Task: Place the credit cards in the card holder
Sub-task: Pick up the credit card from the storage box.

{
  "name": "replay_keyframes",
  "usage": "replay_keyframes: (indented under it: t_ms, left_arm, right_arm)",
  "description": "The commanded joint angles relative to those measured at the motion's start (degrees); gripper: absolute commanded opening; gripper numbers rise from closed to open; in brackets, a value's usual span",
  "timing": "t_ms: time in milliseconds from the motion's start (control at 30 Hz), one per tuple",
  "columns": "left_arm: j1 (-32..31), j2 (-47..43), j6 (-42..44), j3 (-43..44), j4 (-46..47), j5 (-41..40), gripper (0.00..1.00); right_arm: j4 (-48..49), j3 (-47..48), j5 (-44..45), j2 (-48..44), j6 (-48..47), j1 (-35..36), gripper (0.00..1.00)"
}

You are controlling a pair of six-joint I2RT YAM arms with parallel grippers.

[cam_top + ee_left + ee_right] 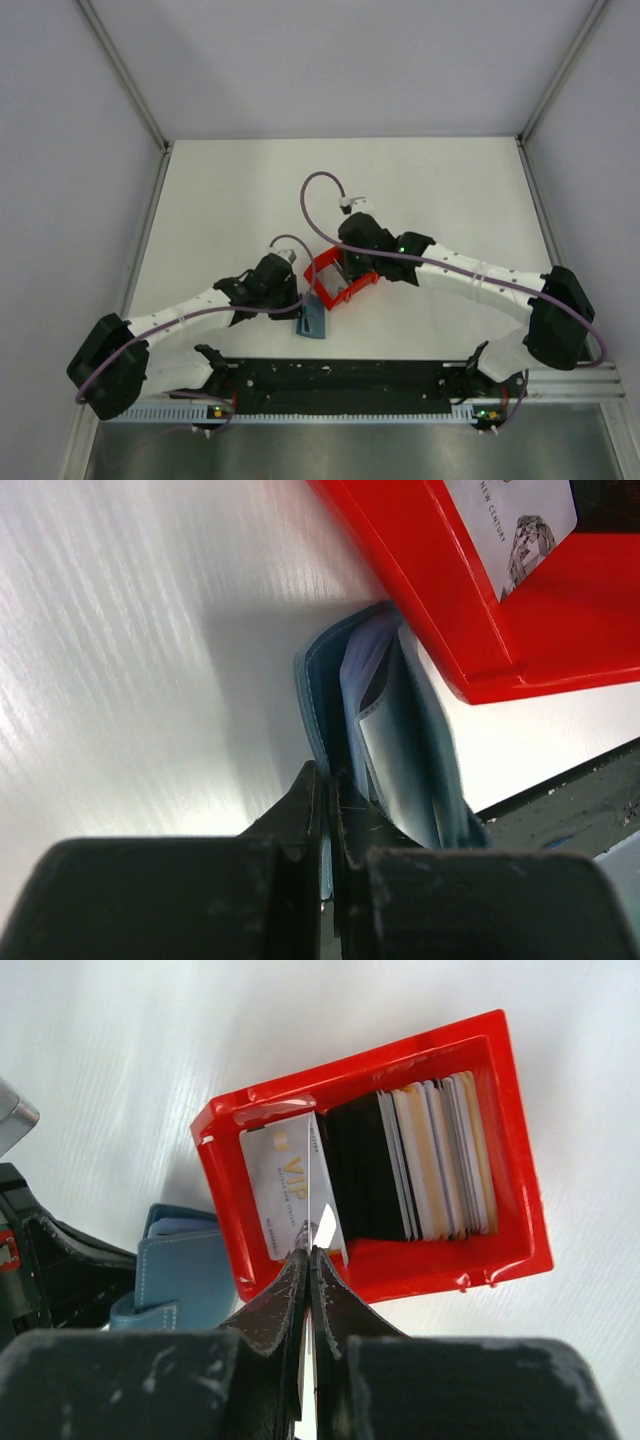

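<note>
The teal card holder (400, 720) stands on edge on the table, its flaps slightly spread, right beside the red tray (470, 590). My left gripper (325, 772) is shut on its left flap. In the top view the card holder (313, 322) sits just below the left gripper (298, 304). My right gripper (308, 1252) is shut on a thin credit card (312, 1180) seen edge-on, held at the left end of the tray (520, 1210). A whitish VIP card (275, 1185) leans behind it. Several black and pale cards (420, 1165) stand in the tray. The right gripper (348, 268) hangs over the tray (325, 272).
In the right wrist view the card holder (185, 1270) and the left gripper's dark body (60, 1270) lie just left of the tray. A black rail (340, 380) runs along the near table edge. White walls enclose the table on three sides.
</note>
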Motion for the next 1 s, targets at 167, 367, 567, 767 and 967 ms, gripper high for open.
replay_keyframes:
  t_ms: [167,367,567,767,967]
  left_arm:
    - [-0.1,-6.1,0.9,2.5,-5.3,-1.8,0.00]
    - [-0.2,-10.9,0.2,3.9,-10.7,-3.1,0.00]
    - [-0.3,-13.8,-0.6,4.1,-16.1,-5.6,0.00]
    - [-0.3,-15.3,-2.7,2.4,-18.5,-8.7,0.00]
    - [-0.3,-16.2,-4.6,2.7,-21.8,-11.8,0.00]
  right_arm:
    - [7.2,-3.7,-4.5,-5.1,7.6,1.1,0.00]
    - [10.0,-6.9,-6.1,-7.2,10.9,1.6,0.00]
    - [14.1,-9.4,-9.1,-9.6,12.5,2.1,0.00]
    - [15.6,-7.9,-12.0,-6.1,11.6,3.0,0.00]
    - [15.6,-3.7,-14.2,0.0,9.0,3.4,0.00]
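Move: The right hand, already holding a card, is above the storage box, whose middle is about 3 cm ahead, 2 cm to the left and 12 cm below. From that hand the card holder lies some 10 cm back, 10 cm left and 12 cm lower. The left hand still pinches the holder's flap; the holder's middle is about 2 cm back, 3 cm right and 2 cm below it. Right hand carries the card 5 cm left, 4 cm back towards the holder; left hand draws the flap left, rising. ##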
